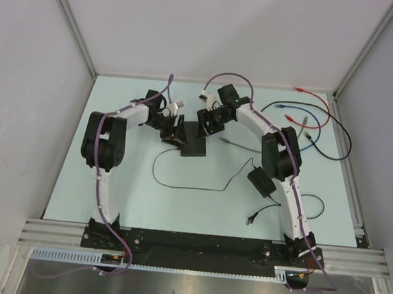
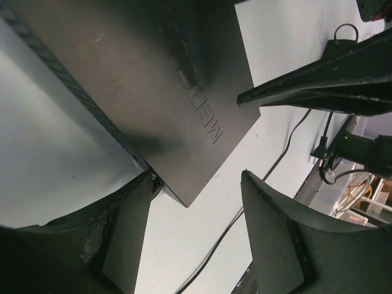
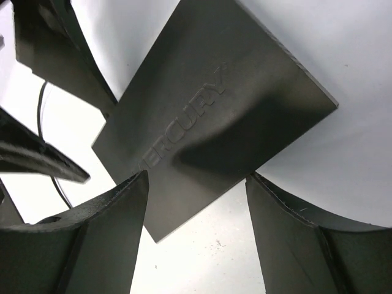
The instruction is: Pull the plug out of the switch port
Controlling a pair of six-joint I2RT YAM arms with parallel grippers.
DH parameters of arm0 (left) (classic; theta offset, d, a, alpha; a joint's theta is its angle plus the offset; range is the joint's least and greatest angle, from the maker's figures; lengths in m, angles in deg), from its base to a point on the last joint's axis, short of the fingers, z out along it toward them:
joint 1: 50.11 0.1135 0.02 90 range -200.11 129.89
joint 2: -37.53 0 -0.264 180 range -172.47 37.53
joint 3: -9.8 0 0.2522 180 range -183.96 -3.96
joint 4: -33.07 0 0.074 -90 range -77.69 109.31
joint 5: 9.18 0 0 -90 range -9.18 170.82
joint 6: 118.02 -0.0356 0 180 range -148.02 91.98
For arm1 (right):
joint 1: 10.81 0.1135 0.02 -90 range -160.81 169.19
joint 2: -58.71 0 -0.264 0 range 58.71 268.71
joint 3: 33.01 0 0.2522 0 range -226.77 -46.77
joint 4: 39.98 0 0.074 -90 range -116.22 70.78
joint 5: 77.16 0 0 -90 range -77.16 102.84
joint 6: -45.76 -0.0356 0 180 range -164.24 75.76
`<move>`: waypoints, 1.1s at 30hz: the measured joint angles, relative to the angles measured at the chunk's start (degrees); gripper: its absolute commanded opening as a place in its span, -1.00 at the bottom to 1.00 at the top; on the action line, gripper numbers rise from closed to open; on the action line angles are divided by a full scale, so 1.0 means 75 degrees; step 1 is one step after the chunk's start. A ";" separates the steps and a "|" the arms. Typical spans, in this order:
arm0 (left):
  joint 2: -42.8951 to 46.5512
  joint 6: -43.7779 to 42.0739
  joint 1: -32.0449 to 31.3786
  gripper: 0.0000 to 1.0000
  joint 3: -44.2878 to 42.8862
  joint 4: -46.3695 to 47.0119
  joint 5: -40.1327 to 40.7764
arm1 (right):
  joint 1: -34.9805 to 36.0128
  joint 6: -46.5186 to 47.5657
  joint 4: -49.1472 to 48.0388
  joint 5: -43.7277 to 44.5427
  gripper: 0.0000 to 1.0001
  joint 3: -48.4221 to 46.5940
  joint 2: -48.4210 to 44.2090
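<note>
The switch (image 1: 196, 146) lies flat in the middle of the table, a matte-black box with raised lettering (image 2: 153, 92) (image 3: 208, 104). My left gripper (image 1: 173, 131) (image 2: 197, 174) is open astride its near corner, and one finger (image 2: 116, 239) rests by the switch's side edge. A small dark plug (image 2: 157, 182) pokes from that edge, mostly hidden by this finger. My right gripper (image 1: 209, 119) (image 3: 198, 176) stands wide over another corner, fingertips level with the switch's edges, with nothing seen clamped. Its dark fingers (image 2: 318, 86) show in the left wrist view.
A thin black lead (image 1: 193, 186) loops from the switch's left side to a black adapter brick (image 1: 262, 182). A grey cable (image 1: 241, 146) lies right of the switch. Red (image 1: 311, 95), blue (image 1: 296, 111) and black (image 1: 341, 142) cables lie at the back right.
</note>
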 measured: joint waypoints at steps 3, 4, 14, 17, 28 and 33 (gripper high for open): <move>0.0000 0.0000 -0.0096 0.31 0.0026 -0.0055 -0.0041 | 0.0015 -0.0015 0.0000 -0.0006 0.38 0.0000 0.0000; 0.0000 0.0000 -0.0099 0.32 0.0026 -0.0067 -0.0038 | 0.0015 -0.0012 0.0003 0.0000 0.37 0.0000 0.0000; 0.0079 -0.0003 0.0469 0.20 0.0449 -0.0061 -0.0009 | 0.0055 0.0137 -0.0006 0.0510 0.30 0.0152 -0.0405; 0.0079 0.0009 0.0650 0.11 0.0539 -0.0035 -0.0009 | 0.0169 0.0195 -0.0050 0.0662 0.05 0.0178 -0.0670; -0.0093 0.0020 0.0612 -0.20 0.0565 0.0050 -0.0082 | 0.0766 0.0370 -0.0035 0.0376 -0.63 0.0236 -0.0621; -0.0268 0.0009 0.0612 -0.29 0.0490 0.0047 -0.0303 | 0.0766 0.0408 0.0015 0.0242 -0.66 0.0315 -0.0399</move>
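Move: Low by the left edge of the switch, the left hand has the plug about 2 cm to its left, level fore and aft and 3 cm below; the switch's middle is 3 cm ahead, 2 cm right and 3 cm below. From the right hand, the switch's middle lies some 3 cm left, about level fore and aft and 3 cm below. The grey cable's end is about 6 cm to that hand's right, level fore and aft and 4 cm lower. Backing out leftward by roughly 3 cm and sinking over 2 cm, the left hand brings its fingertips down beside the switch's port side and partly closes them around the plug's boot. The right hand lifts nearly 4 cm, swings back and left about 3.5 cm each way over the switch, then sinks some 3 cm towards its top near the bases' end, its fingers closing nearly shut. ##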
